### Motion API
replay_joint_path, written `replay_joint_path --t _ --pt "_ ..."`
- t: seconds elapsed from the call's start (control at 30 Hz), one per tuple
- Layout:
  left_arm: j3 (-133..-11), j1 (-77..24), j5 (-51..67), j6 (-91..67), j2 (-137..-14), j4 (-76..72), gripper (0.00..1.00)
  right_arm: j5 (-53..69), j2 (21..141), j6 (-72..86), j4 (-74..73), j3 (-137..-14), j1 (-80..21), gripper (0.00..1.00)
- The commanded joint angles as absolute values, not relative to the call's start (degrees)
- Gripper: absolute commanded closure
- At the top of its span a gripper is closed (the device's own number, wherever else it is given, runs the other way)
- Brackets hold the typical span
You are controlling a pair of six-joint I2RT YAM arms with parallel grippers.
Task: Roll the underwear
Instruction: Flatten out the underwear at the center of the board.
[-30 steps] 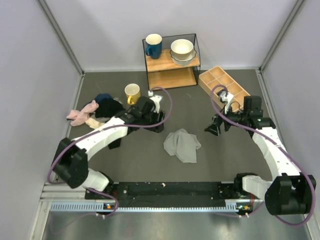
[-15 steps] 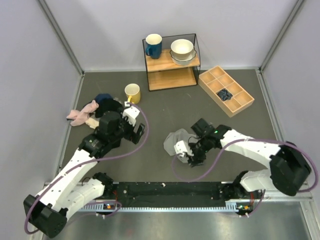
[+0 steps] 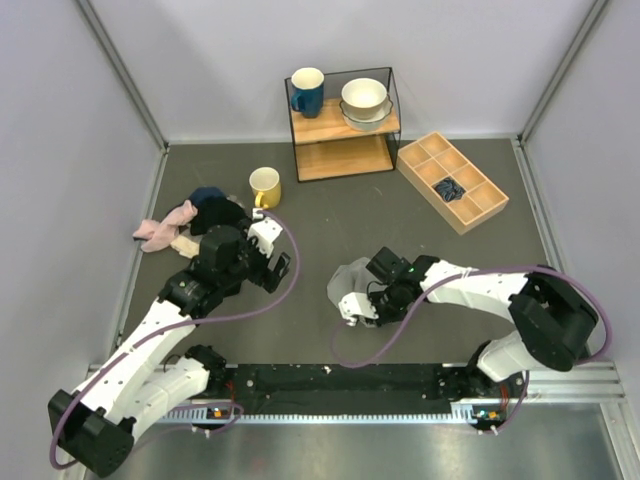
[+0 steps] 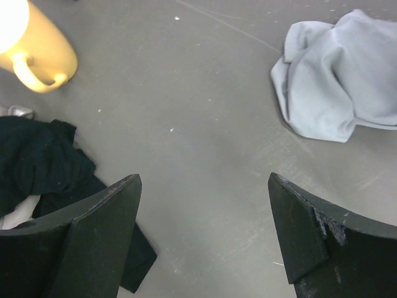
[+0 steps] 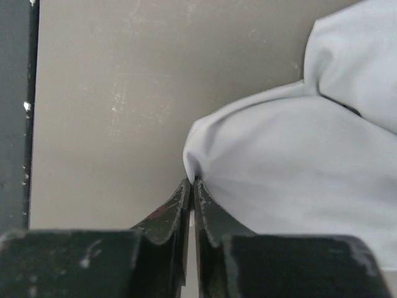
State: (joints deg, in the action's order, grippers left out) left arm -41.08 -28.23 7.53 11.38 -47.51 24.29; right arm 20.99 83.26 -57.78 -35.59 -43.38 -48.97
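Observation:
The light grey underwear [image 3: 351, 274] lies crumpled on the dark table, in front of the shelf. My right gripper [image 3: 366, 291] reaches in low from the right and covers the cloth's near part. In the right wrist view its jaws are pressed together on a fold at the underwear's [image 5: 298, 167] edge, right gripper [image 5: 193, 181] shut on it. My left gripper [image 3: 272, 268] hovers to the left of the cloth, apart from it. Its fingers stand wide open over bare table, left gripper [image 4: 203, 181], with the underwear [image 4: 335, 87] at the upper right of that view.
A yellow mug [image 3: 265, 186] and a pile of dark and pink clothes [image 3: 190, 222] lie at the left. A wire shelf [image 3: 345, 125] with a blue mug and bowls stands at the back. A wooden divided tray [image 3: 452, 182] holds a dark blue bundle [image 3: 449, 187].
My right arm swung in from the right, came down at the underwear and shut on its edge. My left arm drew back toward the near left and opened its jaws.

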Motion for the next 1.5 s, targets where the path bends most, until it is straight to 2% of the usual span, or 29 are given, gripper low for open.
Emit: replay_joint_path --t 0.0,0.17,0.2,0.3,0.4,0.53,0.57,0.67,0.77,0.93,1.0,1.2,1.3,1.43,1.47 --pt "-41.4 -28.3 18.59 13.7 -46.93 20.13 0.11 20.74 83.06 -54.24 -35.77 -46.3 -49.66 1.0" --pt "-38.94 -28.3 31.45 18.97 -47.37 18.72 0.14 28.19 78.85 -49.31 -41.3 -51.76 -44.05 1.0" --pt "-38.85 -28.3 34.42 19.68 -47.46 18.81 0.16 28.91 77.62 -48.52 -41.31 -52.55 -40.29 1.0" --pt "-38.58 -28.74 38.05 20.92 -48.25 18.28 0.18 33.3 73.4 -46.41 -41.31 -53.26 -32.9 1.0" --pt "-38.58 -31.37 40.6 21.88 -50.36 17.58 0.2 34.98 71.64 -43.6 -40.26 -53.7 -29.8 1.0" --pt "-39.55 -43.91 32.02 24.69 -56.31 17.4 0.22 29.99 72.68 -39.21 -36.85 -54.4 -27.95 1.0" --pt "-39.64 -49.25 26.34 25.22 -57.9 15.66 0.21 25.62 72.86 -36.15 -35.52 -54.4 -27.69 1.0" --pt "-41.21 -56.66 18.31 25.66 -65.89 13.37 0.21 19.18 72.77 -32.27 -30.77 -53.53 -26.29 1.0" --pt "-44.73 -61.24 10.67 27.15 -75.21 12.39 0.24 17.67 71.55 -29.19 -28.39 -52.91 -24.27 1.0" --pt "-50.27 -64.51 1.24 29.62 -87.68 12.21 0.28 17.58 70.31 -28.13 -27.07 -51.94 -23.38 1.0" --pt "-52.19 -64.69 -1.73 29.88 -89.99 12.39 0.32 17.93 70.49 -28.04 -27.07 -51.86 -23.38 1.0" --pt "-53.0 -65.04 -4.57 30.06 -92.99 9.23 0.33 18.46 71.19 -28.13 -27.16 -51.77 -23.38 1.0" --pt "-53.52 -64.95 -5.71 30.76 -94.48 9.49 0.39 18.63 71.19 -28.21 -27.25 -51.68 -23.38 1.0" --pt "-54.84 -65.04 -5.98 31.29 -97.55 11.42 0.53 19.07 71.02 -28.56 -27.25 -51.68 -23.38 1.0" --pt "-54.84 -64.95 -6.15 31.38 -97.91 11.51 0.64 19.25 71.02 -28.65 -27.33 -51.59 -23.29 1.0"
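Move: The left hand is high and open. The underwear lies about 15 cm to its right, 4 cm back and 17 cm below; the yellow mug is some 17 cm ahead, 7 cm left, and the dark clothes about 9 cm ahead, 16 cm left. The right fingers are already on the underwear's near edge, its middle roughly 6 cm ahead, 4 cm left and just below; the wooden organizer stands about 32 cm ahead, 17 cm right of that hand. The right fingers finish shutting on the underwear's near edge and carry it some 14 cm forward, 11 cm up and a little right, turning about 50 degrees clockwise, then hold still. The left hand swings right and back, then sinks and comes forward again, ending about 18 cm right and 15 cm lower, turned clockwise and rolled, its fingers closing to about half open around the cloth's free corner. ##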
